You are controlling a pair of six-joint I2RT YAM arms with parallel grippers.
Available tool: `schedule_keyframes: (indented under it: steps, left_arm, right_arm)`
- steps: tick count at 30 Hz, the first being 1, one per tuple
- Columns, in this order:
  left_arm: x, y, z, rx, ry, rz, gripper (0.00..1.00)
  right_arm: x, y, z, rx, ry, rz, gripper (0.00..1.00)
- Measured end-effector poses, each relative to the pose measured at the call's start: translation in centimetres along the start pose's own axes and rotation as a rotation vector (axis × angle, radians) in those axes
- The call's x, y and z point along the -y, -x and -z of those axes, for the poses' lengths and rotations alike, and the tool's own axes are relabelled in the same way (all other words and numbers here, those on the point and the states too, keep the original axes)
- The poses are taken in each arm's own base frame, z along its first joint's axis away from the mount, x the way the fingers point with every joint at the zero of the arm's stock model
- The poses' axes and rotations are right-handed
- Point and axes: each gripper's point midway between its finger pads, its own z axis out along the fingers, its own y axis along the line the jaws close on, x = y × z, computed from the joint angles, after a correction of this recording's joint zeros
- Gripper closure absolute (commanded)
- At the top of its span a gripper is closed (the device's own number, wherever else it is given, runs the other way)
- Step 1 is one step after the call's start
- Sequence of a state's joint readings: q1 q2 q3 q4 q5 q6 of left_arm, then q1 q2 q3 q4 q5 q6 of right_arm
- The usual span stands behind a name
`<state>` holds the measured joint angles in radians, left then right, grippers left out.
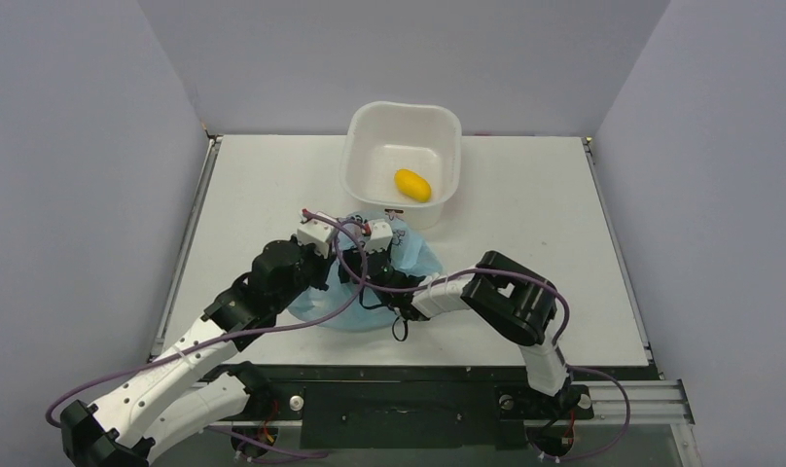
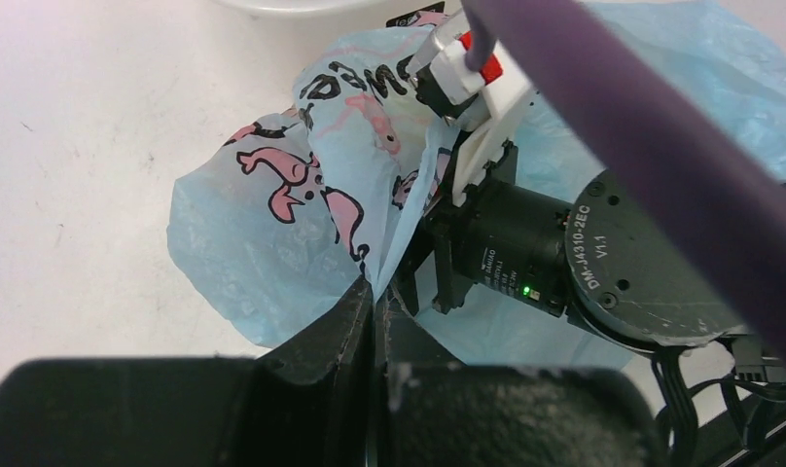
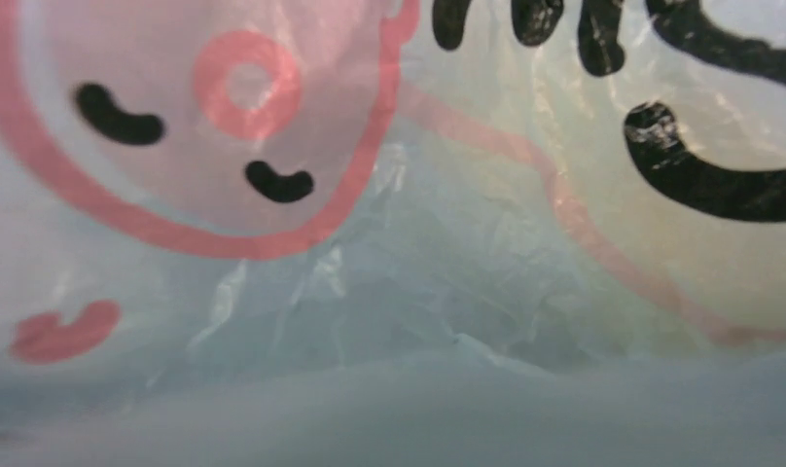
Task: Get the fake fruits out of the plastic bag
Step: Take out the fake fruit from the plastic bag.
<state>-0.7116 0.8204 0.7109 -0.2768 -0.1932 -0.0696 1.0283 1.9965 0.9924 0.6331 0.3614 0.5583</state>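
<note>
The light blue plastic bag with pink cartoon figures lies crumpled on the table in front of the tub. My left gripper is shut on a fold of the bag's film. My right gripper reaches into the bag. Its fingers are hidden by the film, and only its wrist shows in the left wrist view. The right wrist view shows only bag film close up. A yellow lemon lies in the white tub. The grapes, bananas and small red fruit are hidden.
The white square tub stands at the back middle, just behind the bag. Purple cables loop over both wrists. The table has raised rails on its left and right edges.
</note>
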Motion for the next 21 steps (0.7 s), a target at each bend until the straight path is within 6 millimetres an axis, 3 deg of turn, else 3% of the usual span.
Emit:
schedule_keyframes:
  steps: [7,13,18,21]
  left_arm:
    - [-0.4,-0.1,0.6,0.034,0.014,0.006,1.0]
    - [-1.6,0.1,1.0,0.071,0.072,0.013,1.0]
    - [-2.6,0.4,1.3,0.088,0.127,0.016,1.0]
    - [-3.0,0.5,1.3,0.09,0.154,0.014,1.0]
  right_arm:
    - [-0.2,-0.1,-1.5,0.008,-0.036,-0.024,0.47]
    - [0.0,-0.5,-1.7,0.023,-0.084,-0.059,0.66]
    - [0.1,-0.9,-1.3,0.034,-0.111,-0.063,0.92]
    - [0.1,-0.9,-1.0,0.034,-0.11,-0.063,0.99]
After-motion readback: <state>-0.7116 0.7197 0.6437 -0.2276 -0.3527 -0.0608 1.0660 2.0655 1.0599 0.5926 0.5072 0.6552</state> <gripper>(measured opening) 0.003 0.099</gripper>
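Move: Inside the plastic bag, the dark red fruit lies just off the right fingertips, about 2 cm ahead, 1 cm to the left and 2 cm lower. From there the right hand has the yellow fruit under the film some 6 cm ahead and 8 cm to its right; the white bin is about 22 cm ahead and 13 cm right. From the left hand, which holds the bag's rim, the dark red fruit is roughly 4 cm ahead, 5 cm right and 16 cm below. Closing its fingers from well open to nearly shut around the dark red fruit, the right hand eases a little over 1 cm forward and left, draws back about 1 cm, and sinks about 1 cm. The left hand keeps its pinch on the bag's rim and, after a small dip back, pulls it about 3 cm left and slightly up, swinging some 10 degrees counter-clockwise. ##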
